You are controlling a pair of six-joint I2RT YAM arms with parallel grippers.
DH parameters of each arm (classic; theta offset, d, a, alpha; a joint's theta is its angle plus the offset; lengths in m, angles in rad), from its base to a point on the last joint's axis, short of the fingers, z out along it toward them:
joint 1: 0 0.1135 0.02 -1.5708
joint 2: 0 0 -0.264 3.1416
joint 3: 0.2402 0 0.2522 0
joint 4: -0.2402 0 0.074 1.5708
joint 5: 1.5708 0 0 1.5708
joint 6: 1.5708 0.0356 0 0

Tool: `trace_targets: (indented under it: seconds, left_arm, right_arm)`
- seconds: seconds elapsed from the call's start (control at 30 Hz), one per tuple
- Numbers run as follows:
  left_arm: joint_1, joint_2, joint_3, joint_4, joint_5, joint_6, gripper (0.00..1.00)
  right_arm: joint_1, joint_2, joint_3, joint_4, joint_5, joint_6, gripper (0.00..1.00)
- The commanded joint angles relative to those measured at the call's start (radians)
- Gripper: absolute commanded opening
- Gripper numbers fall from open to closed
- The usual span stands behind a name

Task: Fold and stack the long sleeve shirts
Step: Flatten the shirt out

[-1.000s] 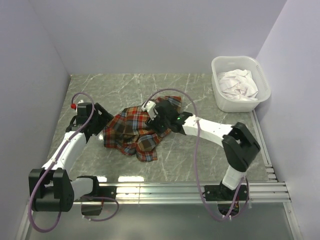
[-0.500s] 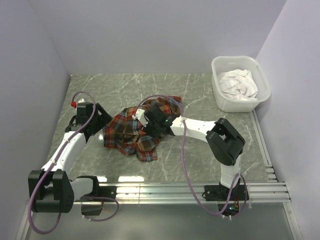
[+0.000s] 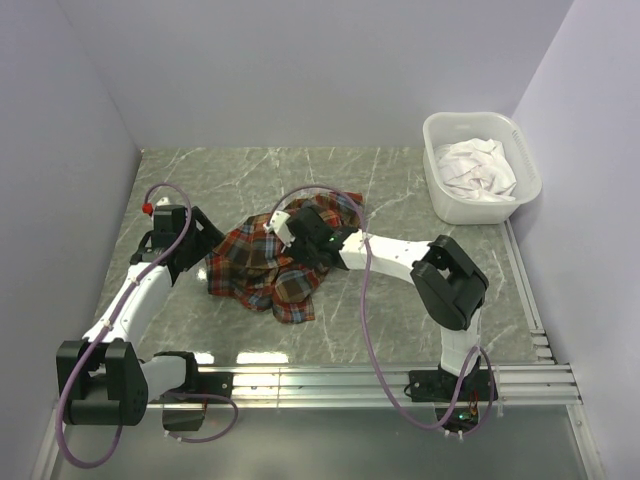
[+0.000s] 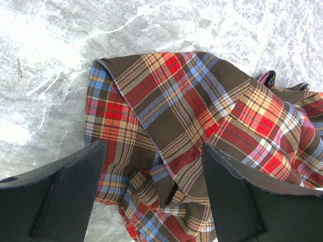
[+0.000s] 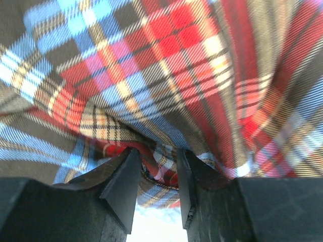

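Observation:
A crumpled plaid long sleeve shirt (image 3: 255, 268) in red, brown and blue lies in a heap on the marble table (image 3: 240, 175). My right gripper (image 3: 293, 240) is pressed down into the heap's upper right. In the right wrist view, my right gripper (image 5: 159, 154) has its jaws drawn close with a bunched fold of the shirt (image 5: 166, 60) between them, not yet pinched. My left gripper (image 3: 207, 243) waits at the heap's left edge. In the left wrist view, my left gripper (image 4: 154, 146) stands wide open just above the shirt (image 4: 192, 101), holding nothing.
A white plastic basket (image 3: 530, 172) at the back right holds white cloth (image 3: 475, 168). Purple walls close in the table on three sides. A metal rail (image 3: 380, 382) runs along the near edge by the arm bases.
My right gripper has pushed left into the shirt and narrowed its jaws around a fold. The cloth by it has bunched slightly. The left arm has not moved.

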Motion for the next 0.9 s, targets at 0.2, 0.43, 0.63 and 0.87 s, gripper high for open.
trace_targets:
  seconds: [0.2,0.43,0.63,0.87]
  left_arm:
    - [0.004,0.000,0.024,0.013,0.007,0.018,0.83]
    - [0.004,0.008,0.023,0.012,0.020,0.017,0.83]
    - [0.004,0.019,0.026,0.015,0.033,0.012,0.83]
    - [0.004,0.023,0.023,0.010,0.022,0.009,0.83]
  right_arm:
    - [0.000,-0.024,0.091,0.057,-0.056,0.064,0.40]
    - [0.005,0.035,0.064,0.064,-0.076,0.084,0.40]
    - [0.002,0.062,0.059,0.058,-0.056,0.081,0.40]
    - [0.003,0.028,0.108,-0.003,0.004,0.058,0.00]
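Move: The plaid fold of shirt that I go for with my right hand lies almost at its fingertips, about 2 cm to the left and 2 cm below. From this hand the shirt's near lobe is some 15 cm back and level sideways, its far right corner about 8 cm ahead and 12 cm right, and its left edge about 17 cm left and 6 cm back. From my left hand the fold lies roughly 19 cm right, 2 cm back and 11 cm below. With the fingers still part-open, I lift my right hand about 2 cm while shifting it about 2 cm left over the bunched shirt. Then I sink roughly 3.5 cm straight into the cloth and, at the bottom, close the fingers nearly shut, pinching the fold. ##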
